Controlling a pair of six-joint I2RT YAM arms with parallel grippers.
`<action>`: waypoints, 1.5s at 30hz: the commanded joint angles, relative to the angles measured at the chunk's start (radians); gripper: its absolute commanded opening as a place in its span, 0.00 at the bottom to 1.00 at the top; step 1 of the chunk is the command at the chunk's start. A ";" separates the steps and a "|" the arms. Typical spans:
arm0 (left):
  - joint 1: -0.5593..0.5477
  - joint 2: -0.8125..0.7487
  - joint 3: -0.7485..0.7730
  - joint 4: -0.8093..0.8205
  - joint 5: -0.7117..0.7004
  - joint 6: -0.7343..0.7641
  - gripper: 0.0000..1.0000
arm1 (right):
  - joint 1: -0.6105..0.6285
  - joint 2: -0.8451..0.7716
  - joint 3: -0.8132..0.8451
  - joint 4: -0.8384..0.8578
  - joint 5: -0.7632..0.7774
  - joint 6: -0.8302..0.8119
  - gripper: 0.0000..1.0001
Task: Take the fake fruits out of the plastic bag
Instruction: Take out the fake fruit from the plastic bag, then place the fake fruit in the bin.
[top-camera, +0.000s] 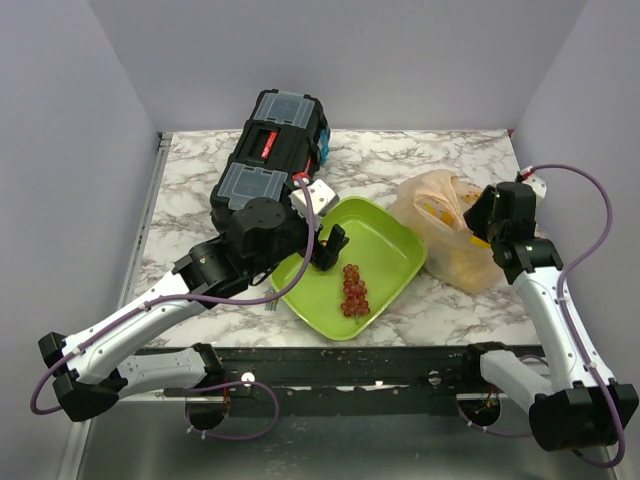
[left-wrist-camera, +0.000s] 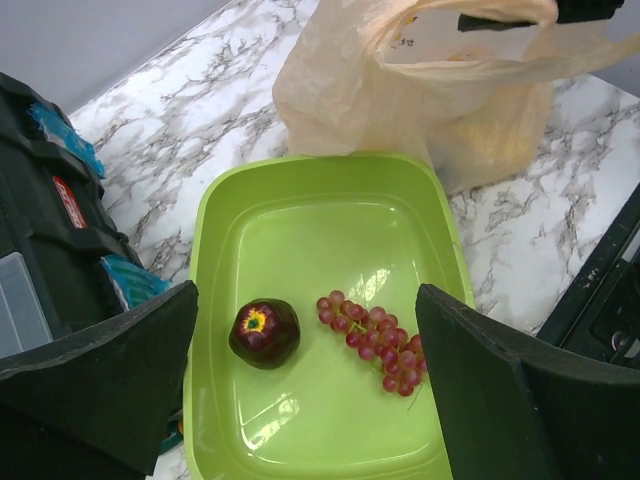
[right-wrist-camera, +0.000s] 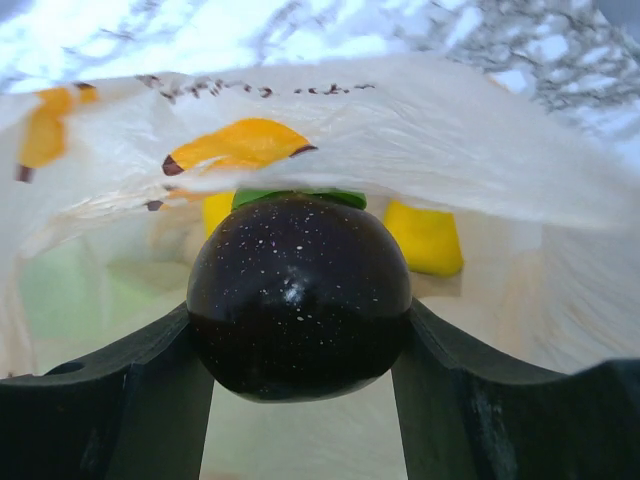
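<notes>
The peach plastic bag (top-camera: 445, 245) lies right of the green tray (top-camera: 390, 240). My right gripper (right-wrist-camera: 300, 340) reaches into the bag's mouth and is shut on a dark maroon round fruit (right-wrist-camera: 300, 295) with a green cap. Behind that fruit, inside the bag (right-wrist-camera: 480, 150), lie yellow fruits (right-wrist-camera: 425, 235). In the tray (left-wrist-camera: 215, 230) rest a red grape bunch (left-wrist-camera: 380, 340) and another maroon fruit (left-wrist-camera: 265, 332). My left gripper (left-wrist-camera: 307, 330) hovers open above them, holding nothing. From above, the grapes (top-camera: 355, 290) show but the left gripper (top-camera: 330, 245) hides the tray's maroon fruit.
A black toolbox (top-camera: 270, 160) stands at the back left, close behind the left arm and near the tray's left side. The marble table (top-camera: 420, 150) ends in walls at the back and both sides. A black rail (top-camera: 350, 365) runs along the near edge.
</notes>
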 joint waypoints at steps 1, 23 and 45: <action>-0.003 -0.001 0.002 0.006 -0.044 0.005 0.90 | -0.001 -0.034 0.139 -0.142 -0.165 -0.008 0.16; -0.003 -0.007 -0.020 0.031 -0.160 0.040 0.93 | 0.020 -0.146 0.247 -0.313 -1.075 -0.118 0.15; 0.000 -0.032 -0.079 0.114 -0.309 0.044 0.93 | 0.795 0.205 0.132 -0.136 -0.126 0.186 0.12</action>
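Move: The right hand already grips a dark round fruit just over the mouth of the plastic bag, whose middle is some 12 cm below, 4 cm ahead and 5 cm left. The green tray it is bound for has its middle roughly 30 cm to the left, 2 cm back and 19 cm down; in the tray the grapes lie 28 cm left and 7 cm back, a second dark fruit 36 cm left and 2 cm ahead. From the left hand the tray's middle is about 9 cm ahead, 8 cm right and 32 cm down. Keeping its grip on the dark fruit, the right hand lifts about 9 cm clear of the bag, then sweeps left and back towards the tray, some 25 cm left in all, swinging counter-clockwise up to about 60 degrees; over the last third it sinks again to near its starting height, tips its fingers further down and eases a little forward, holding the fruit above the tray by the grapes. Meanwhile the empty left hand stays wide open and shifts a few centimetres forward and left, sinking slightly and turning a little counter-clockwise. ##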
